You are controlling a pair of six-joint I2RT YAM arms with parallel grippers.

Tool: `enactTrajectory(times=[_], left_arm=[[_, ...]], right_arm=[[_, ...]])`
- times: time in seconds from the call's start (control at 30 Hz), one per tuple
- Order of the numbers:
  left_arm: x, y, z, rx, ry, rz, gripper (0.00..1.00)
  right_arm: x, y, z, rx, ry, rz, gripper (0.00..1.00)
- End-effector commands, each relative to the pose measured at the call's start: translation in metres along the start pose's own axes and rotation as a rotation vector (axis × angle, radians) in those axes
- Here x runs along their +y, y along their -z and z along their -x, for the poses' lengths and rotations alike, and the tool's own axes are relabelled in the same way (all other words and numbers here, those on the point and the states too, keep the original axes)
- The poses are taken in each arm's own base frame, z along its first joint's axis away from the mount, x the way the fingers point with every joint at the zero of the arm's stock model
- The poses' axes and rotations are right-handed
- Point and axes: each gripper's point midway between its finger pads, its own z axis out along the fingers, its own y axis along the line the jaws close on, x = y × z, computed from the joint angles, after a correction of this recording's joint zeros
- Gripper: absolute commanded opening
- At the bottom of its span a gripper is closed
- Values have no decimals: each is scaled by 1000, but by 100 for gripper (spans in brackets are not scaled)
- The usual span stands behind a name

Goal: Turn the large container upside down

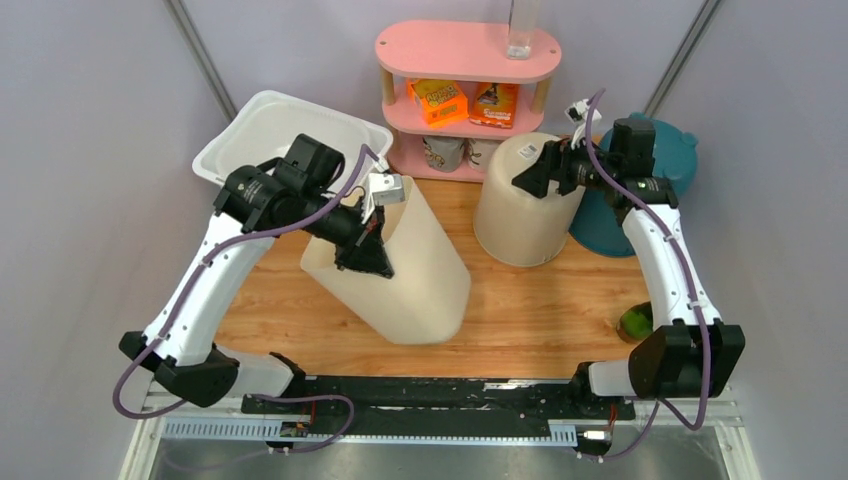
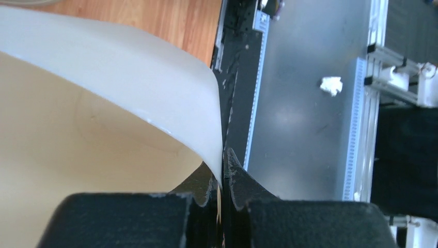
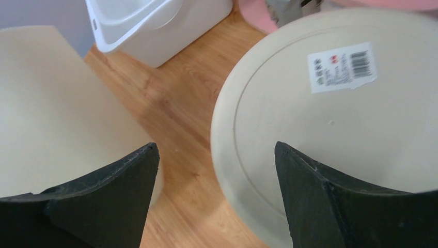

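The large container (image 1: 425, 275), a tall cream bin, lies tilted on the wooden table with its open mouth toward the left arm. My left gripper (image 1: 368, 258) is shut on the container's rim. In the left wrist view the thin cream wall (image 2: 155, 77) runs down between the closed fingers of that gripper (image 2: 223, 173). My right gripper (image 1: 532, 178) stands open above a second, shorter cream container (image 1: 520, 215). That one is upside down, with a barcode label on its base (image 3: 330, 119). Nothing sits between the right gripper (image 3: 216, 146) fingers. The large container's side (image 3: 46, 103) shows at left.
A white tub (image 1: 270, 135) stands at the back left. A pink shelf (image 1: 465, 50) with snack boxes and a clear glass (image 1: 522, 30) is at the back centre. A tall teal tub stands behind the right arm, and a green item (image 1: 635, 322) sits near the arm's base.
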Motion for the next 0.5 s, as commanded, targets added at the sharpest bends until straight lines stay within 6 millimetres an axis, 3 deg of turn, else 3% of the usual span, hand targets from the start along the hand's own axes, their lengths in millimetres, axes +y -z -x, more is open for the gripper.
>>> enactTrajectory(times=[0.0, 0.03, 0.07, 0.1, 0.13, 0.17, 0.37, 0.47], left_arm=[[6, -12, 49, -272, -51, -80, 0], [7, -7, 69, -378, -135, -66, 0], [14, -20, 56, -377, 23, -104, 0], [10, -11, 74, -484, -72, -93, 0], [21, -26, 57, -479, 86, -115, 0], [16, -19, 67, -552, 18, -106, 0], [61, -58, 17, -512, 254, -46, 0], [76, -79, -21, -445, 377, -8, 9]], right_arm=[[34, 14, -31, 67, -18, 156, 85], [43, 18, -39, 80, -43, 196, 86], [54, 22, -45, 93, -56, 239, 86], [63, 24, -50, 106, -54, 263, 86], [71, 26, -54, 115, -34, 278, 87], [78, 27, -58, 119, -7, 287, 88], [108, 7, -116, 283, 6, 309, 88], [110, -6, -142, 363, 38, 246, 87]])
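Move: The left hand already pinches the tan bin's rim; the bin's middle lies some 3 cm to its right, 2 cm back and 9 cm below. From the right hand it is about 24 cm left, 15 cm back and 10 cm lower. The upturned round container stands just under the right hand, about 3 cm ahead, 4 cm right and 17 cm below. Right hand, open, sweeps back-left about 15 cm to the tan bin; left, rim pinched, lowers and swings it right. ##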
